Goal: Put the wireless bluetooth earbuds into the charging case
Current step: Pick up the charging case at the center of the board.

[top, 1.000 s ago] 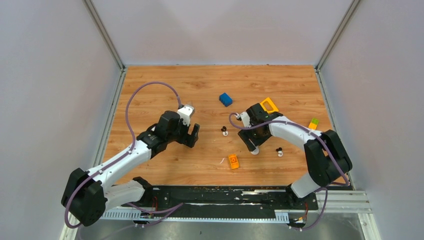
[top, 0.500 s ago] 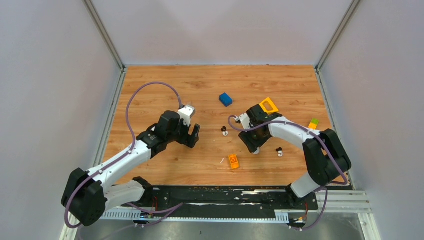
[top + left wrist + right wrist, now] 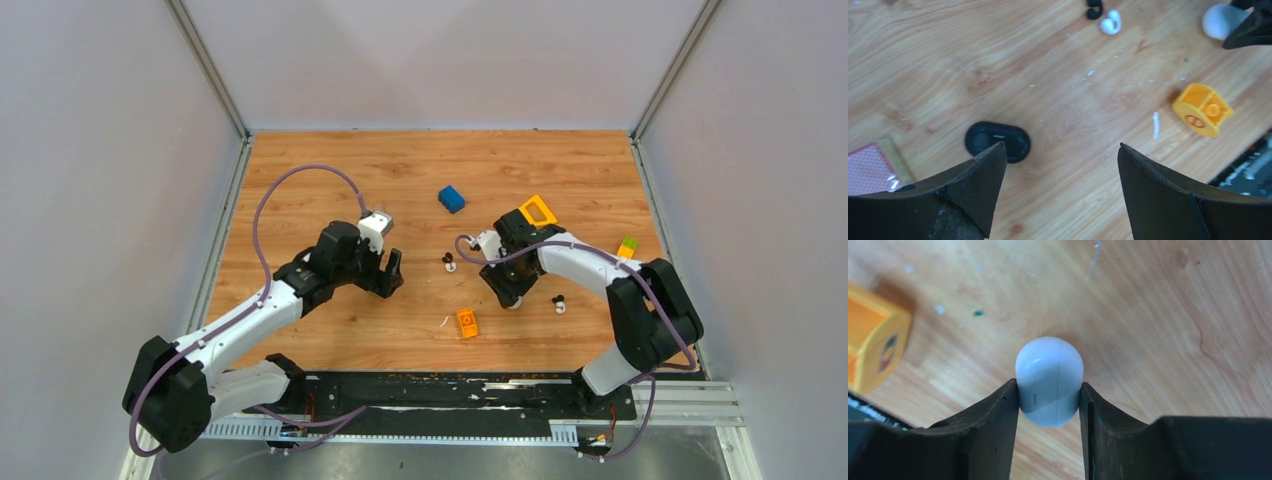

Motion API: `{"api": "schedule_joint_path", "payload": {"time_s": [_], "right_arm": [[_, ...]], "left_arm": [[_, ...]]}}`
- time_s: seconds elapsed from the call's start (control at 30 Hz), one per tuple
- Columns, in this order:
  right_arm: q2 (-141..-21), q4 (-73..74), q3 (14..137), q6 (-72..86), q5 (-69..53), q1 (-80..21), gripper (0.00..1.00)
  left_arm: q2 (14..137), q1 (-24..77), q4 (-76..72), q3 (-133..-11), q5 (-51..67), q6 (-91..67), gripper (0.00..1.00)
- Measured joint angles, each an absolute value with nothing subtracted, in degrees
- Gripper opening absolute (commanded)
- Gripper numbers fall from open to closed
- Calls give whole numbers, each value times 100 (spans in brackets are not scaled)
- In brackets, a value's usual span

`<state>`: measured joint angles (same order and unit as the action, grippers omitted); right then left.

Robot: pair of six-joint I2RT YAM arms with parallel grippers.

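Observation:
The charging case (image 3: 1049,380), a closed white pebble with a seam down its middle, rests on the wood between my right gripper's (image 3: 1049,390) fingers, which press both its sides. In the top view only a sliver of the charging case (image 3: 515,303) shows under the right gripper (image 3: 510,295). One earbud (image 3: 449,262) lies between the two arms; the other earbud (image 3: 559,303) lies just right of the right gripper. My left gripper (image 3: 1060,147) hangs open over bare wood, with the nearer earbud (image 3: 1104,16) well ahead of it. In the top view the left gripper (image 3: 390,272) sits left of that earbud.
An orange block (image 3: 467,322) lies near the front, also in the left wrist view (image 3: 1203,109). A blue block (image 3: 451,198), a yellow frame piece (image 3: 538,210) and a green-orange block (image 3: 627,247) lie further back and right. A black oval pad (image 3: 997,141) sits by the left finger.
The right gripper's fingers have closed in onto the charging case. The left gripper's jaws have narrowed a little and it has edged slightly right.

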<state>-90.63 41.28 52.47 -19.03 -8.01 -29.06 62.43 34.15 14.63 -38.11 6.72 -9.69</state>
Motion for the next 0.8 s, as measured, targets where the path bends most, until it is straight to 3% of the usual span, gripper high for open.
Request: {"api": "schedule_joint_path", "payload": {"time_s": [0.33,0.57,0.8], "right_arm": [[-6600,4654,5509,-3026,-2073,-2928,17],[-6482,5100,5743,-3286,-2812,-2950,18],[-6460,5380,6038,-3323,-3256,-2950,18]], "left_arm": [[6007,4209,652,-4095,1837,-3061,82],[6722,5039,-16,-4831,1855,-4182,70],[7592,5223,-283,-5146,1809,-4890,66]]}}
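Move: The right hand already pinches the charging case between its pads, down at the board. The orange brick lies about 11 cm left of that hand and 6 cm back, the left earbud pair some 15 cm left and 9 cm ahead, the right earbud pair about 11 cm to its right, level with it. From the left hand the case lies roughly 26 cm right, 1 cm back and 10 cm below. Right hand lifts the gripped case about 16 cm, tilting, as the half-closing left sweeps some 18 cm right towards it. ##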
